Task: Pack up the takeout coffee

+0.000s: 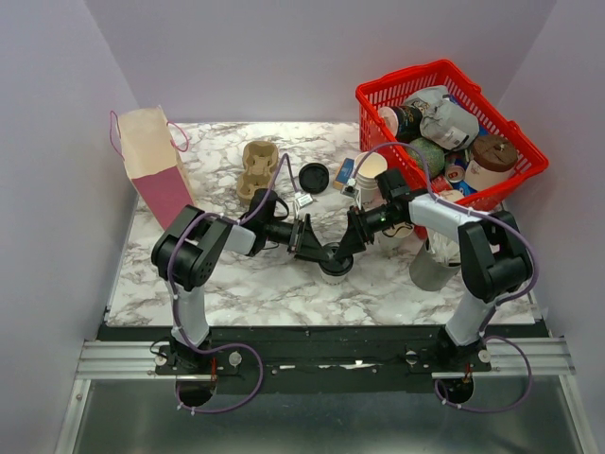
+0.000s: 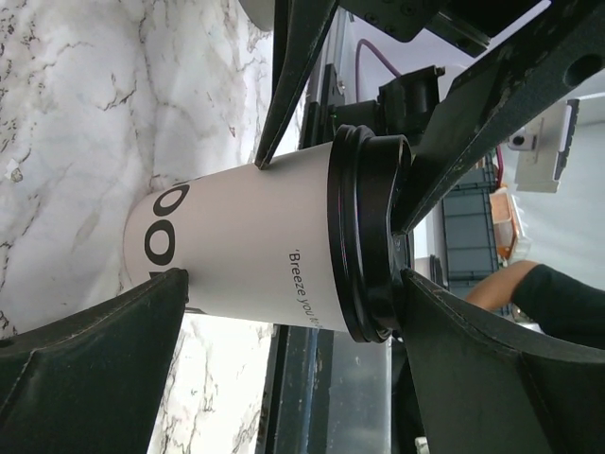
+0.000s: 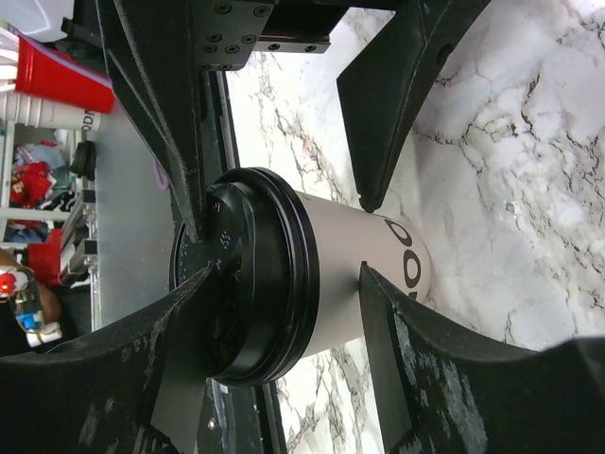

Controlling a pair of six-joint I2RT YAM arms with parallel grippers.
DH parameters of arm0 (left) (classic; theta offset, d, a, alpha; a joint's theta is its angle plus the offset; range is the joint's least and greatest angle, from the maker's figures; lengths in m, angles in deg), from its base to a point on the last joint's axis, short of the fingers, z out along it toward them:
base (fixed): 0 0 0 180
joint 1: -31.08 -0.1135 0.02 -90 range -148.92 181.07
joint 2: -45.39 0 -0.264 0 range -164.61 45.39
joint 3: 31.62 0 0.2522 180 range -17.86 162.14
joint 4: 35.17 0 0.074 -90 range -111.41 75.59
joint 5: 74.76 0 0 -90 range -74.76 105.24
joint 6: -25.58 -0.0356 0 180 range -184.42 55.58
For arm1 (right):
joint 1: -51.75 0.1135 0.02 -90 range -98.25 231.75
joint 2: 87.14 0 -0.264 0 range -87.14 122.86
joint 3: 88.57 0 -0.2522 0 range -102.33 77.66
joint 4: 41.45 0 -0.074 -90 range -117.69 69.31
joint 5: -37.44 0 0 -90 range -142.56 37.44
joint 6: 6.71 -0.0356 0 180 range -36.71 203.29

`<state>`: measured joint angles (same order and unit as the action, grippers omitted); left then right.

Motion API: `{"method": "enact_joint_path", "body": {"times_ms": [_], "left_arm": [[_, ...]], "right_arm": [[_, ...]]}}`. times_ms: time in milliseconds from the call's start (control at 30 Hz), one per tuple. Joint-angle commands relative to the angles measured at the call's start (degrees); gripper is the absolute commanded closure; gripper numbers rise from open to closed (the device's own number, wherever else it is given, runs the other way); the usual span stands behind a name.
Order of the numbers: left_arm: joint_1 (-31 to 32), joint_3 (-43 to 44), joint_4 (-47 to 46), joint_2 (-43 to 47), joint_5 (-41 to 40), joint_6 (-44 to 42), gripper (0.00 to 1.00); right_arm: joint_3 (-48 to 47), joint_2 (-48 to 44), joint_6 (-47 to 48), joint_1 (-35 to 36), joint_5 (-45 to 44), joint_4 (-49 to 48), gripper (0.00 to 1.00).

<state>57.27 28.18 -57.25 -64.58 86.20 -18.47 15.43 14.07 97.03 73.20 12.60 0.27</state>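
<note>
The takeout coffee is a white paper cup with a black lid, standing upright on the marble table between the two arms. My left gripper comes in from the left and is open wide. In the left wrist view one of its fingers rests on the lid and the other touches the cup near its base. My right gripper comes in from the right. In the right wrist view it is partly open, one finger on the lid top and one against the wall of the cup.
A red basket full of cans and containers stands at the back right. In front of it are a stack of white cups and a loose black lid. A cardboard cup carrier and a pink-and-cream paper bag stand at the back left.
</note>
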Motion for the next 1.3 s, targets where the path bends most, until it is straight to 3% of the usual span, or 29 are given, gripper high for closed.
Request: {"method": "enact_joint_path", "body": {"times_ms": [0, 133, 433, 633, 833, 933, 967, 1267], "left_arm": [[-0.44, -1.22, -0.30, -4.11, -7.76, -2.79, 0.04], [-0.44, 1.50, 11.11, -5.43, -10.75, -10.42, 0.05], [-0.62, 4.84, 24.92, -7.27, -18.66, -19.14, 0.05], [-1.23, 5.02, 19.15, -8.77, -14.54, -14.67, 0.05], [-1.85, 4.58, 12.28, -2.10, -11.63, -9.92, 0.03], [-2.11, 4.67, 11.93, 0.89, -10.32, -9.39, 0.02], [-2.37, 4.76, 12.02, 1.86, -9.97, -9.22, 0.02], [-2.64, 6.16, 15.61, 6.43, -9.08, -11.85, 0.01]], "right_arm": [[0.63, 2.68, 1.38, 0.26, -3.63, -0.63, 0.34], [0.54, 2.94, 1.38, 0.26, -4.52, -1.07, 0.32], [-0.16, 4.43, 0.59, 0.26, -8.48, -0.98, 0.31], [0.27, 3.83, 2.08, -0.18, -3.38, -0.98, 0.29], [-1.92, -0.75, 4.02, -0.18, -1.97, 0.51, 0.19], [-5.34, -1.10, 5.42, -0.18, -2.32, 3.05, 0.13], [-6.05, -1.19, 6.03, -0.18, -2.41, 4.10, 0.01], [-12.20, -0.84, 9.91, -0.18, -8.29, 8.60, 0.00]]}}
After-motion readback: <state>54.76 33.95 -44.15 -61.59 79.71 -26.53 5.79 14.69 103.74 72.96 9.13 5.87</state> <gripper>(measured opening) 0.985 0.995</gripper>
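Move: The lidded coffee cup stands upright between the two hands, its middle level with each: about 4 cm to the left hand's right and 2 cm below, and about 3 cm to the right hand's left and 3 cm below. From the right hand, the open cup is roughly 7 cm ahead and 11 cm right, the cup stack some 18 cm ahead and 5 cm right, and the spare lid about 22 cm ahead and 8 cm left. With their upper fingers already on the black lid, both hands keep pressing it onto the cup from either side, sinking a little under 1 cm to seat it, the left wide open and the right about two-thirds open. Then both ease off and swing forward with a slight rise, the left about 4 cm with a small counter-clockwise turn and its upper finger staying close by the lid, the right about 3.5 cm forward and a good 3 cm up from its lowest point, its fingers opening wide and tilting upward by some 10 degrees as they come free of the lid and the cup's side. ##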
